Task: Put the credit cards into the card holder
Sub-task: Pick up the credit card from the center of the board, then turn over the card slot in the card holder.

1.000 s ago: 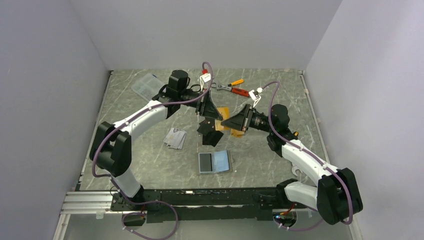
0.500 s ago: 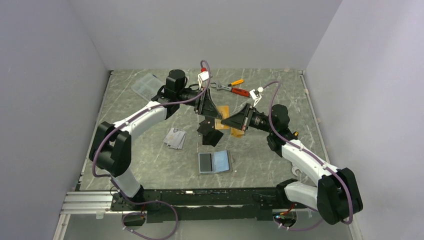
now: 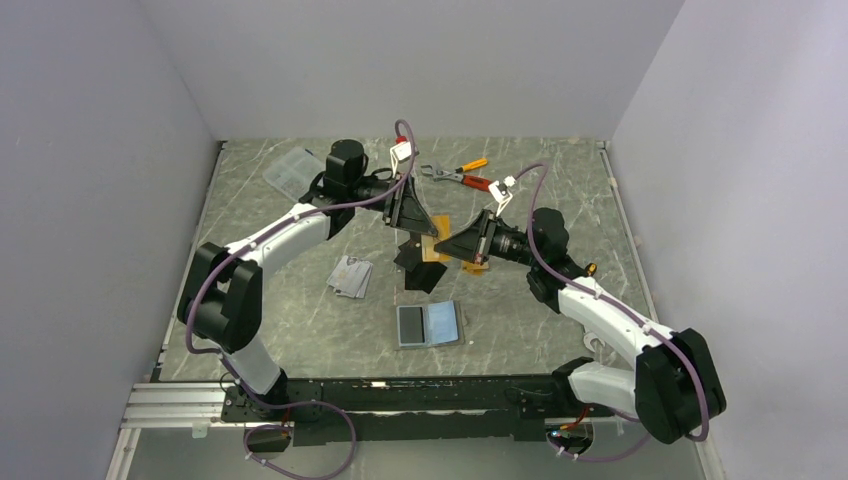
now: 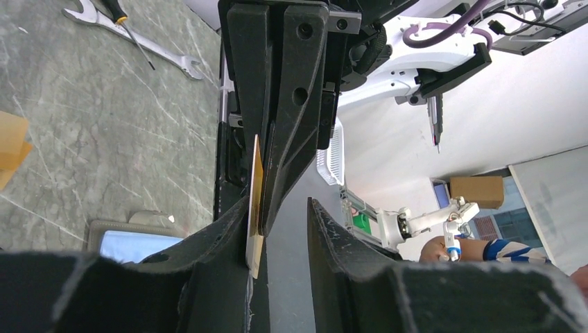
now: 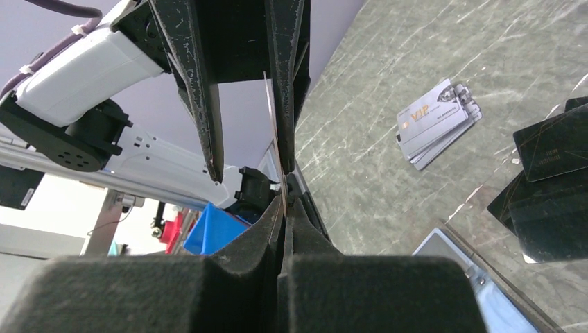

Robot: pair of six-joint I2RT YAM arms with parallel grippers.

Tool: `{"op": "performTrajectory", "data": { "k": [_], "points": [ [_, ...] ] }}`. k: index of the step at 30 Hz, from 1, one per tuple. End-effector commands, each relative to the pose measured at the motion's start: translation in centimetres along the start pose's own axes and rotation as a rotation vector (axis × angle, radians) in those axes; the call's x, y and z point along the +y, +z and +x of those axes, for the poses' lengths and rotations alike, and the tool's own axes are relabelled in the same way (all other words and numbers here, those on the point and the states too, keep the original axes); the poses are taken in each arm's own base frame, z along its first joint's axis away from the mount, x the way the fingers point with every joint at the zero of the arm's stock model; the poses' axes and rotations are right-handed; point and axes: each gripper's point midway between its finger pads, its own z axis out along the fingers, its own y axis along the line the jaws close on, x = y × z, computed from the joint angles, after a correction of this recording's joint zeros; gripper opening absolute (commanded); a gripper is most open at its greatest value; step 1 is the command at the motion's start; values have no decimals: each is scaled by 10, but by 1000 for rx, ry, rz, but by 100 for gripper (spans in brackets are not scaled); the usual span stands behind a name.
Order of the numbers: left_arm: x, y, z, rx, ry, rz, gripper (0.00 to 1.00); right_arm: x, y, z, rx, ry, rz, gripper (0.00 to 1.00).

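An orange-gold credit card (image 4: 255,194) hangs edge-on in the air between the two grippers. My right gripper (image 5: 284,201) is shut on this card (image 5: 276,156). My left gripper (image 4: 277,222) stands open around it, the card lying against one finger (image 4: 215,250) with a gap to the other. In the top view the two grippers meet nose to nose, left (image 3: 424,230) and right (image 3: 442,245), above the black credit cards (image 3: 420,270). Silvery-grey credit cards (image 3: 350,277) lie to the left. The card holder (image 3: 430,324) lies open nearer the bases, its blue-grey lining up.
A clear plastic box (image 3: 295,172) sits at the back left. Orange-handled pliers and a wrench (image 3: 460,177) lie at the back middle. More orange-gold cards (image 3: 472,264) lie on the table under the right gripper. Grey walls close in three sides.
The left gripper has opened and let go of the orange-gold card, and the right gripper has shut on it. Both grippers have shifted slightly left.
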Motion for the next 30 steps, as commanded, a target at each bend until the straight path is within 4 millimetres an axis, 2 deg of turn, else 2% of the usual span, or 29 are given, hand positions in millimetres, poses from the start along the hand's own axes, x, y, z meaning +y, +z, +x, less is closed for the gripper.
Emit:
{"op": "performTrajectory", "data": {
  "k": [1, 8, 10, 15, 17, 18, 21, 25, 30],
  "points": [
    [-38, -10, -16, -21, 159, 41, 37, -16, -4, 8, 19, 17, 86, 0],
    [-38, -18, -15, -23, 167, 23, 36, -41, -41, -21, -137, 53, 198, 0],
    [-38, -20, -17, -28, 170, 18, 36, -41, -51, -27, -167, 43, 212, 0],
    [-36, -24, -19, -34, 181, 4, 36, -45, -59, -21, -150, 44, 248, 0],
    [-28, -24, -17, -34, 184, -29, 37, -46, -61, -16, -139, 45, 261, 0],
    [-21, -25, -16, -32, 200, -66, 37, -48, -63, -12, -127, 51, 272, 0],
    [18, -31, 7, 72, 293, -274, 36, -55, -68, 8, -68, 87, 313, 0],
    [80, -51, 60, 261, 435, -512, 36, -65, -70, 46, 26, 127, 394, 0],
    [129, -68, 121, 466, 509, -683, 36, -92, -74, 91, 121, 161, 541, 0]
  ]
}}
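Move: The right hand still pinches the orange card in the air, its free end between the left hand's open fingers. The card holder lies about 6 cm back from the right hand, neither left nor right, and some 23 cm below. From that hand, at table height, the black cards are 8 cm ahead and 2 cm left, and the other orange cards 12 cm ahead and 10 cm right. From the left hand, the holder is 8 cm back, level sideways, 27 cm down. Keeping its pinch on the orange card, the right hand draws it out from between the left hand's open fingers, about 7 cm to the right and slightly forward. It then swings back and down some 8 cm towards the card holder, fingertips tipping down. The left hand, its opening unchanged, edges left and up a little, then drops roughly 10 cm, rolling and tipping its fingers down. ##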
